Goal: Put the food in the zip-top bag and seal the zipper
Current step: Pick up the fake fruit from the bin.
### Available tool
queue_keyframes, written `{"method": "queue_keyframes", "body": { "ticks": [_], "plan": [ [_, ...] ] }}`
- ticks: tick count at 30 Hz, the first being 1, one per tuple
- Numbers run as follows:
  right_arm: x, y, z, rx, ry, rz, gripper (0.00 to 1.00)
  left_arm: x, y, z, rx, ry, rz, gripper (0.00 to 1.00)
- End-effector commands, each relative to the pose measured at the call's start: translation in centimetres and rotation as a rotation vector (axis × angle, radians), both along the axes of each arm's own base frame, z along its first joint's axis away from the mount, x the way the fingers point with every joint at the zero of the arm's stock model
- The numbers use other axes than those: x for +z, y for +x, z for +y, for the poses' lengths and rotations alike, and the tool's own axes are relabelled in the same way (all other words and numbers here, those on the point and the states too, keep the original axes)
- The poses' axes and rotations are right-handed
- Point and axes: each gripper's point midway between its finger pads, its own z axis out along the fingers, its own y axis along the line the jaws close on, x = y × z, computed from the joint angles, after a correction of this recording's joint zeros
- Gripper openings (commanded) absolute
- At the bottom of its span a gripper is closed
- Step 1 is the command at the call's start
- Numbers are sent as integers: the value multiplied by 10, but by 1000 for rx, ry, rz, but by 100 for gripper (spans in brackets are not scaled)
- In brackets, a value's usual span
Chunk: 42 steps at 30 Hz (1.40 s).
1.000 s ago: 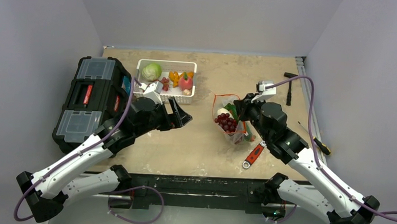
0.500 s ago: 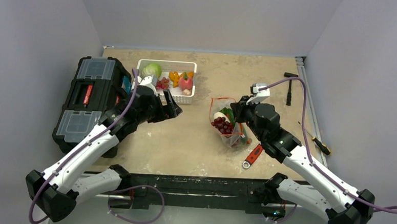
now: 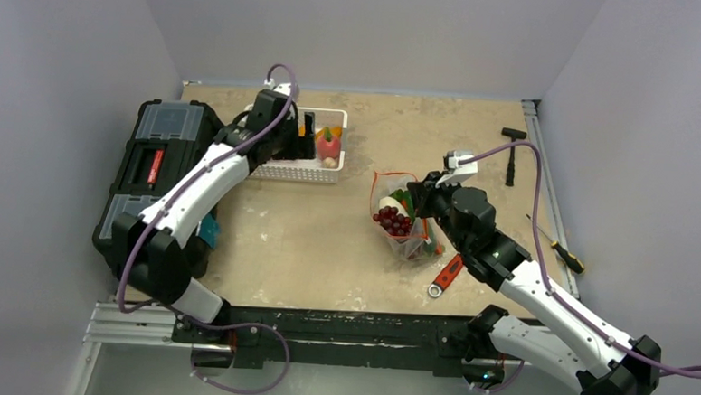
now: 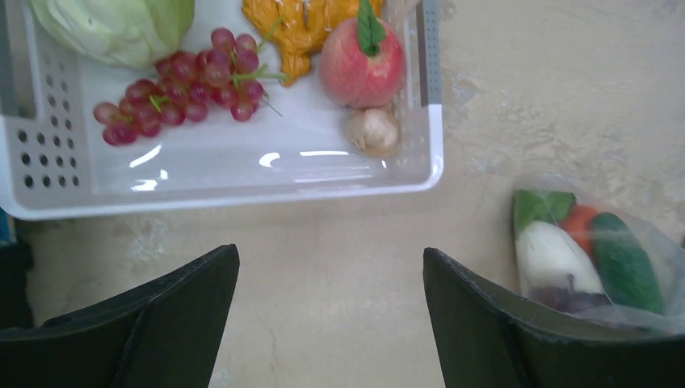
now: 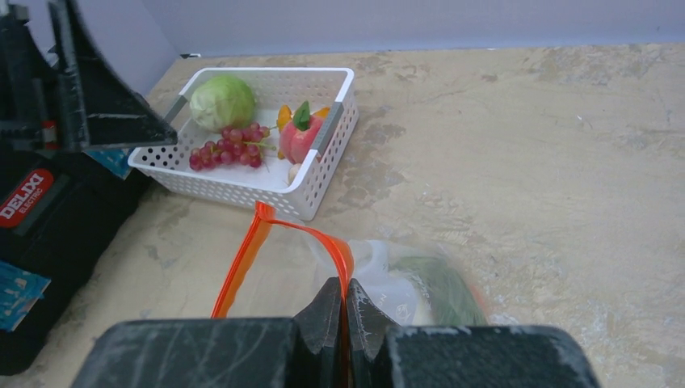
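Observation:
The clear zip-top bag (image 3: 406, 229) lies right of centre, holding dark grapes (image 3: 396, 219), a white radish (image 4: 553, 257) and green pieces. My right gripper (image 5: 345, 284) is shut on its orange-red zipper (image 5: 257, 234), holding one side of the mouth up so the strip loops open. More food lies in the white basket (image 4: 242, 187): a cabbage (image 4: 113, 24), red grapes (image 4: 184, 89), a pink peach (image 4: 359, 63), an orange piece (image 4: 295, 28) and a small tan bulb (image 4: 373, 129). My left gripper (image 4: 330, 250) hangs open and holds nothing, above the basket's near right edge.
A black toolbox (image 3: 153, 171) fills the left side, close to the basket. A red-handled wrench (image 3: 448, 273) lies just right of the bag. A screwdriver (image 3: 563, 256) and a black tool (image 3: 512, 135) lie along the right edge.
My left arm has swung from the table's middle back to the basket, staying open. My right gripper has kept its hold on the zipper; the bag shifted slightly left.

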Motion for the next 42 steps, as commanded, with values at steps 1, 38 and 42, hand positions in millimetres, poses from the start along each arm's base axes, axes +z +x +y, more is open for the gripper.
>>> {"method": "queue_keyframes", "body": {
  "ticks": [1, 38, 42],
  "plan": [
    [25, 1, -4, -11, 47, -90, 0, 12, 38, 17, -115, 264, -62, 83],
    [18, 1, 4, 25, 39, -86, 0, -152, 134, 55, -343, 892, 392, 75],
    [17, 2, 4, 25, 38, -85, 0, -159, 129, 59, -338, 904, 405, 52]
  ]
}}
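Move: The bunch of grapes in the white bin lies about 14 cm ahead of the left hand, 5 cm to its left and 18 cm below. The cabbage is some 4 cm left of the grapes and 5 cm farther out; the peach is about 11 cm right of them at nearly the same reach, and the orange vegetable 7 cm right and 4 cm farther. From the right hand, the grapes lie roughly 22 cm ahead and 32 cm left, about 20 cm lower. Forward first, then steeply down and a little left, the left hand reaches into the bin to the grapes, ending some 14 cm farther out and 15 cm lower. Its wrist rolls about 50 degrees, left side rising, as the fingers tip downward; wide open until the last, they start narrowing around the bunch. The right hand stays put, still pinching the bag's rim. ##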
